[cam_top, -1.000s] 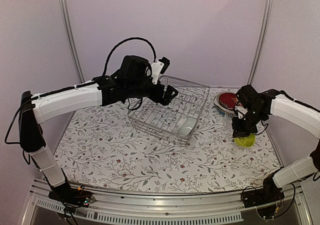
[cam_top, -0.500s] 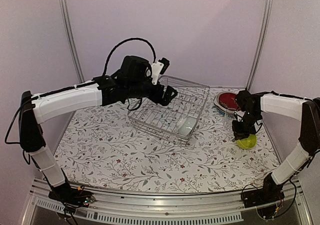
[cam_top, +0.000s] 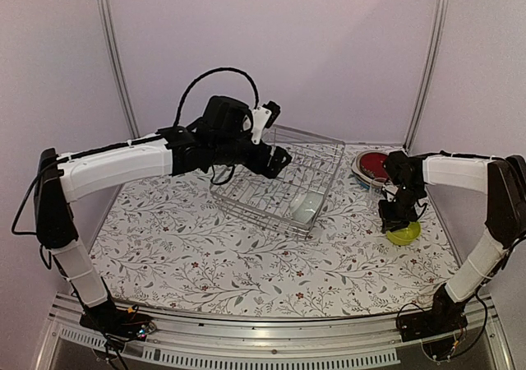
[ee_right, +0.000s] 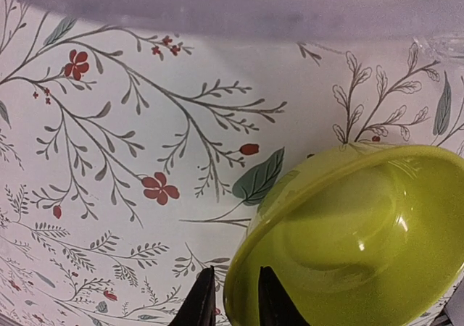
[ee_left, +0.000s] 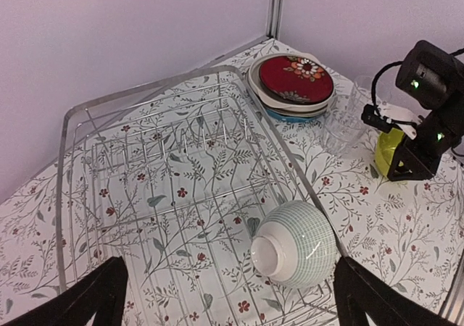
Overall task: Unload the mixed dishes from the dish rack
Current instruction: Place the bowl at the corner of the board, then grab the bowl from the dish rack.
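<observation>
The dish rack (cam_top: 329,145) (ee_left: 145,94) stands mid-table and holds one pale green-lined bowl (cam_top: 306,208) (ee_left: 297,243), tipped on its side in the near right corner. My left gripper (cam_top: 279,158) (ee_left: 230,264) hovers above the rack, open wide and empty. On the table at the right sits the yellow-green bowl (cam_top: 403,233) (ee_right: 355,239). My right gripper (cam_top: 394,220) (ee_right: 236,272) straddles its rim, one finger inside and one outside. The jaws stand slightly apart, and a sliver of table shows between the outer finger and the rim.
A stack of plates with a dark red one on top (cam_top: 374,164) (ee_left: 296,80) lies at the back right corner. A clear glass (ee_left: 348,119) stands between the plates and the yellow-green bowl. Walls close in behind and to the right.
The right gripper has settled lower by the yellow-green bowl and its fingers have parted a little from the rim. The left arm has barely shifted above the rack.
</observation>
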Robot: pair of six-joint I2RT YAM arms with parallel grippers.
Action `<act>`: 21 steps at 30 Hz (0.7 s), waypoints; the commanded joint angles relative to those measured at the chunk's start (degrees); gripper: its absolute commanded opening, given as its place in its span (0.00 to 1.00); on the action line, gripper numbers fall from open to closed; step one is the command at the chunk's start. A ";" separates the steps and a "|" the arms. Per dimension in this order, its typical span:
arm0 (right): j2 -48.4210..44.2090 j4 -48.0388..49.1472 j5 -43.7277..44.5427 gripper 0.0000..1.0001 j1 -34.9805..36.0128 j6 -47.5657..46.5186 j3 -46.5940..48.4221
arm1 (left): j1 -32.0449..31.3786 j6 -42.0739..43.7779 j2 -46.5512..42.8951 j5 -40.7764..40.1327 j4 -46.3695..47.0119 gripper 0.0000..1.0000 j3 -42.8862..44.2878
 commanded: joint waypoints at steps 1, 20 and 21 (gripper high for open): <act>-1.28 0.46 -0.26 0.22 -0.15 0.45 0.53 | 0.27 -0.25 0.90 -0.47 -0.96 1.00 1.22; -12.21 -3.16 -2.35 0.74 -0.15 -1.33 9.44 | -1.01 4.29 11.00 6.69 -12.50 1.00 9.39; -12.55 -3.20 -2.70 0.77 -0.15 -1.37 9.90 | -1.04 4.74 11.74 7.40 -13.40 1.00 10.10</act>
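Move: The right hand's slightly parted fingers straddle the green bowl's left rim; the bowl's middle lies about 5 cm right, 1 cm ahead and 2 cm below. From that hand, the nearer glass stands some 10 cm straight ahead, and the red plate atop its stack 19 cm ahead, 2 cm left. From the left hand, the pale bowl in the rack lies roughly 10 cm right, 3 cm ahead and 20 cm below, the green bowl about 37 cm right, level, 24 cm below. The right hand leaves the green bowl, fingers spreading from slightly parted to about three-quarters open as they come free of the left rim, and after a brief hold it rises some 9 cm, drifting 3 cm forward towards the glasses while the wrist tilts the fingertips forward about 15 degrees. Meanwhile the left hand, empty and wide open, sinks about 5 cm, gathering speed and edging right towards the pale bowl in the rack, tipping a little further down without reaching it. ##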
